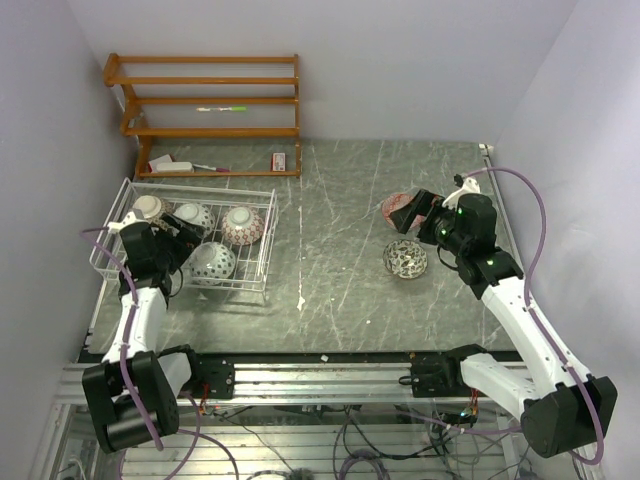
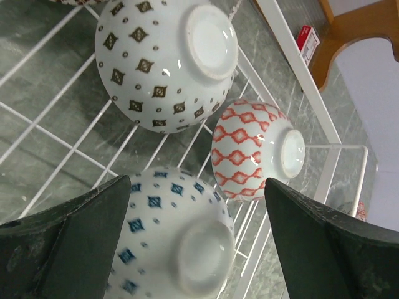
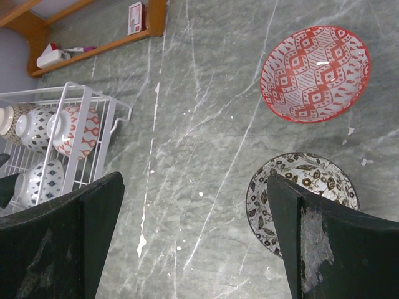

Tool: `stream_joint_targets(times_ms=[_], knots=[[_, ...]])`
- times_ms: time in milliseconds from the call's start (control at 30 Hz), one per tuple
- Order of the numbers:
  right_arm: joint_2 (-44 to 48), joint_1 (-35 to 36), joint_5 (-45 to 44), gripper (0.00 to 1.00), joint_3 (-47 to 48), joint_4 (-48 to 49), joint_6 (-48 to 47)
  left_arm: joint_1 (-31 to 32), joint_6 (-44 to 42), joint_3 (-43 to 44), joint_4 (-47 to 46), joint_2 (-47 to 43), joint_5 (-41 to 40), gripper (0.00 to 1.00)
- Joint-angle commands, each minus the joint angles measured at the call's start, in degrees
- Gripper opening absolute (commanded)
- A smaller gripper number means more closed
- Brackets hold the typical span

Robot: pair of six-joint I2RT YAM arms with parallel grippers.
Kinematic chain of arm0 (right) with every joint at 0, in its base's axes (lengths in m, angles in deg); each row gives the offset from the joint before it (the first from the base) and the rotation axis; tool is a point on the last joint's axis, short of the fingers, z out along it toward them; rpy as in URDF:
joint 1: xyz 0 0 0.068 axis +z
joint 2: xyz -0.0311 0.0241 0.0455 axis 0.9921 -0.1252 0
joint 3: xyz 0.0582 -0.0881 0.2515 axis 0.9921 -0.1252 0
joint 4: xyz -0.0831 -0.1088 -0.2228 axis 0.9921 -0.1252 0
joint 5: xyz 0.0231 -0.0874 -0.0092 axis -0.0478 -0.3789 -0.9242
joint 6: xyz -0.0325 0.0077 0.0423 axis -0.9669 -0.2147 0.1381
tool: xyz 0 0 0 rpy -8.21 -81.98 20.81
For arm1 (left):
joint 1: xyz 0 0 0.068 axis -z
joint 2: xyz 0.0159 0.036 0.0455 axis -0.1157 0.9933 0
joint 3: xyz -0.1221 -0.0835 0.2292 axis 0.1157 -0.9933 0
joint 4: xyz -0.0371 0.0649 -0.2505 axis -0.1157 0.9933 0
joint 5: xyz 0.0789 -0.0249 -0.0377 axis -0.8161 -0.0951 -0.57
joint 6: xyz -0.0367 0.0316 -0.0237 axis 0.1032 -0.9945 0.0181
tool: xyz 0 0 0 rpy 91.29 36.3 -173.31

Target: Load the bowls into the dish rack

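Note:
The white wire dish rack (image 1: 262, 240) stands at the left and holds several bowls turned upside down. My left gripper (image 2: 196, 184) hangs open over a blue-dotted bowl (image 2: 171, 240), which rests on the rack floor with a gap at the right finger. Beyond it lie a brown-diamond bowl (image 2: 156, 62) and a red-lattice bowl (image 2: 249, 149). On the table at the right sit a red-patterned bowl (image 3: 315, 73) and a black-and-white bowl (image 3: 293, 193), both upright. My right gripper (image 3: 194, 180) is open above bare table, its right finger over the black-and-white bowl's edge.
An orange-brown wooden shelf (image 1: 210, 100) stands against the back wall behind the rack, with small items and a red-and-white box (image 1: 280, 160) on its lowest board. Walls close in on the left and right. The arms' metal rail (image 1: 320, 375) runs along the near edge.

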Motion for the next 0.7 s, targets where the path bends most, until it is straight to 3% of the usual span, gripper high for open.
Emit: stream_joint_targets(times_ms=[0, 233, 500, 667], knots=[[-0.25, -0.37, 0.94, 0.99, -0.53, 2.26, -0.95, -0.48, -2.86, 3.73, 5.07, 0.61, -3.77, 0.99], [-0.30, -0.33, 1.84, 0.99, -0.14, 2.47, -1.66, 1.06, -7.61, 11.88, 15.43, -3.47, -8.95, 0.99], [-1.57, -0.35, 3.82, 1.00, -1.24, 3.86, -1.36, 18.36, -11.84, 20.97, 28.06, -1.52, -26.62, 1.00], [-1.17, -0.34, 3.87, 1.00, -1.54, 3.32, -2.02, 24.75, -10.63, 22.89, 32.82, 2.38, -36.02, 0.97]])
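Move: Over the rack, the empty left hand has the blue-dotted bowl about 4 cm to its right and 6 cm below; the brown-diamond bowl sits 11 cm ahead, and the red-patterned bowl 9 cm ahead and 11 cm to the right, both about 6 cm down. The black-and-white bowl, likely next, stands some 54 cm to its right on the table, level with it and 9 cm lower. From the right hand, that bowl lies roughly 3 cm ahead, 4 cm right and 19 cm below. Rising clear of the blue-dotted bowl, the open, empty left hand first eases a little to its left, then climbs about 8 cm and swings some 5 cm back to the right, towards the bowls left on the table, sinking slightly at the end. On the way it rolls some 20 degrees, left side rising; the fingers stay wide open. ##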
